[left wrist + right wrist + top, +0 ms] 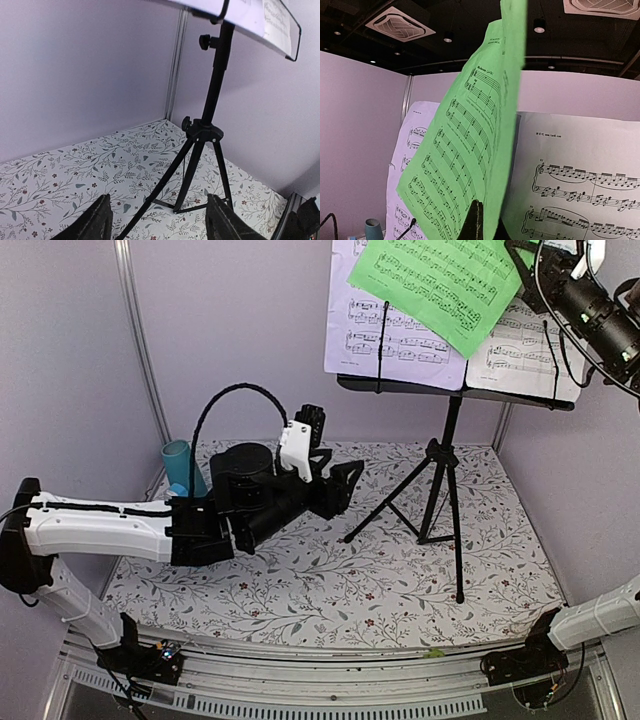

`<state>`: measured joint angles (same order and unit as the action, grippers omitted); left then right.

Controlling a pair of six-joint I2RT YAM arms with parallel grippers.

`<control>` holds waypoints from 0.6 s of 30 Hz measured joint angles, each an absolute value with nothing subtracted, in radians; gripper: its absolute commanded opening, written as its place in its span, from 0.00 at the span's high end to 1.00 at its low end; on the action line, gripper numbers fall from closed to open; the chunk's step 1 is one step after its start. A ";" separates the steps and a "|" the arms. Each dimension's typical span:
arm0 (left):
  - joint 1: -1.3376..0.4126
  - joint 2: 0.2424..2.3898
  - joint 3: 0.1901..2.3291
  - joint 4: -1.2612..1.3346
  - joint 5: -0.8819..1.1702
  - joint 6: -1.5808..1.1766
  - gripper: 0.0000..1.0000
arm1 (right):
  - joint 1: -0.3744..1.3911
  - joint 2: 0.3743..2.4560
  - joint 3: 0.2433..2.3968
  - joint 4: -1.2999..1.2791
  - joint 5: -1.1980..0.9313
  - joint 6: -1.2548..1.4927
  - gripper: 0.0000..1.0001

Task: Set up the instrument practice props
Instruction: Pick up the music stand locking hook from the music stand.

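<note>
The black tripod music stand (447, 465) stands at the back right of the floral table, with white sheet-music pages (395, 330) on its desk (455, 390). A green sheet-music page (440, 280) hangs tilted in front of them, and my right gripper (522, 258) is shut on its edge up at the top right. The right wrist view shows that gripper (485, 222) pinching the green page (465, 150) before a white page (580, 175). My left gripper (340, 490) hovers low left of the stand, open and empty. In the left wrist view its fingers (97, 222) frame the stand's legs (200, 150) from a distance.
A teal cylinder cup (178, 465) stands at the back left, partly hidden behind my left arm. Lilac walls close the table at the back and on both sides. The tripod's legs (455, 560) spread over the right half of the cloth.
</note>
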<state>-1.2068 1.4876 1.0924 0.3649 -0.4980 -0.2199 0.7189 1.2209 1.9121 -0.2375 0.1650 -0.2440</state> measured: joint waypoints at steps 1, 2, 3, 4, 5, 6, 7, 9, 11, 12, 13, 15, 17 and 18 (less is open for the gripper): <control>-1.220 1.484 1.109 0.358 -0.516 -0.216 0.36 | 0.719 1.218 1.909 -0.236 0.167 -0.245 1.00; -1.232 1.481 1.124 0.353 -0.533 -0.210 0.37 | 0.719 1.217 1.908 -0.233 0.167 -0.248 1.00; -1.242 1.479 1.137 0.352 -0.545 -0.207 0.36 | 0.719 1.215 1.905 -0.230 0.168 -0.249 1.00; -1.254 1.477 1.150 0.350 -0.559 -0.202 0.37 | 0.719 1.213 1.903 -0.229 0.168 -0.249 1.00; -1.264 1.476 1.162 0.347 -0.571 -0.197 0.37 | 0.719 1.212 1.902 -0.228 0.170 -0.251 1.00; -1.272 1.475 1.170 0.345 -0.579 -0.191 0.37 | 0.719 1.211 1.901 -0.225 0.171 -0.252 1.00; -1.282 1.473 1.180 0.338 -0.591 -0.183 0.37 | 0.719 1.211 1.899 -0.223 0.171 -0.252 1.00; -1.300 1.473 1.201 0.331 -0.608 -0.168 0.37 | 0.719 1.211 1.897 -0.220 0.171 -0.252 1.00; -1.314 1.472 1.219 0.327 -0.621 -0.154 0.37 | 0.719 1.211 1.897 -0.220 0.171 -0.252 1.00; -1.320 1.472 1.229 0.325 -0.628 -0.146 0.37 | 0.719 1.211 1.896 -0.219 0.171 -0.252 1.00; -1.326 1.472 1.237 0.324 -0.638 -0.139 0.37 | 0.719 1.211 1.895 -0.218 0.171 -0.252 1.00; -1.338 1.472 1.253 0.324 -0.654 -0.123 0.37 | 0.719 1.211 1.892 -0.216 0.171 -0.252 1.00; -1.352 1.472 1.272 0.323 -0.670 -0.108 0.37 | 0.719 1.211 1.889 -0.216 0.174 -0.252 1.00; -1.358 1.472 1.282 0.324 -0.675 -0.100 0.37 | 0.719 1.211 1.888 -0.216 0.174 -0.252 1.00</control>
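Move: The music stand locking hook on the stand's left side is about 7 cm ahead of the left hand, 6 cm to its right, its middle some 22 cm above. The purple sheet lies just behind the hook, roughly 9 cm ahead of this hand, 9 cm right and 22 cm up. The green sheet is about 9 cm ahead, 13 cm right, 30 cm up. From the right hand the hook is some 13 cm left, 5 cm ahead and 13 cm below. Empty left hand rises about 9 cm towards the hook, drawing back some 4 cm; the right keeps the green sheet. ##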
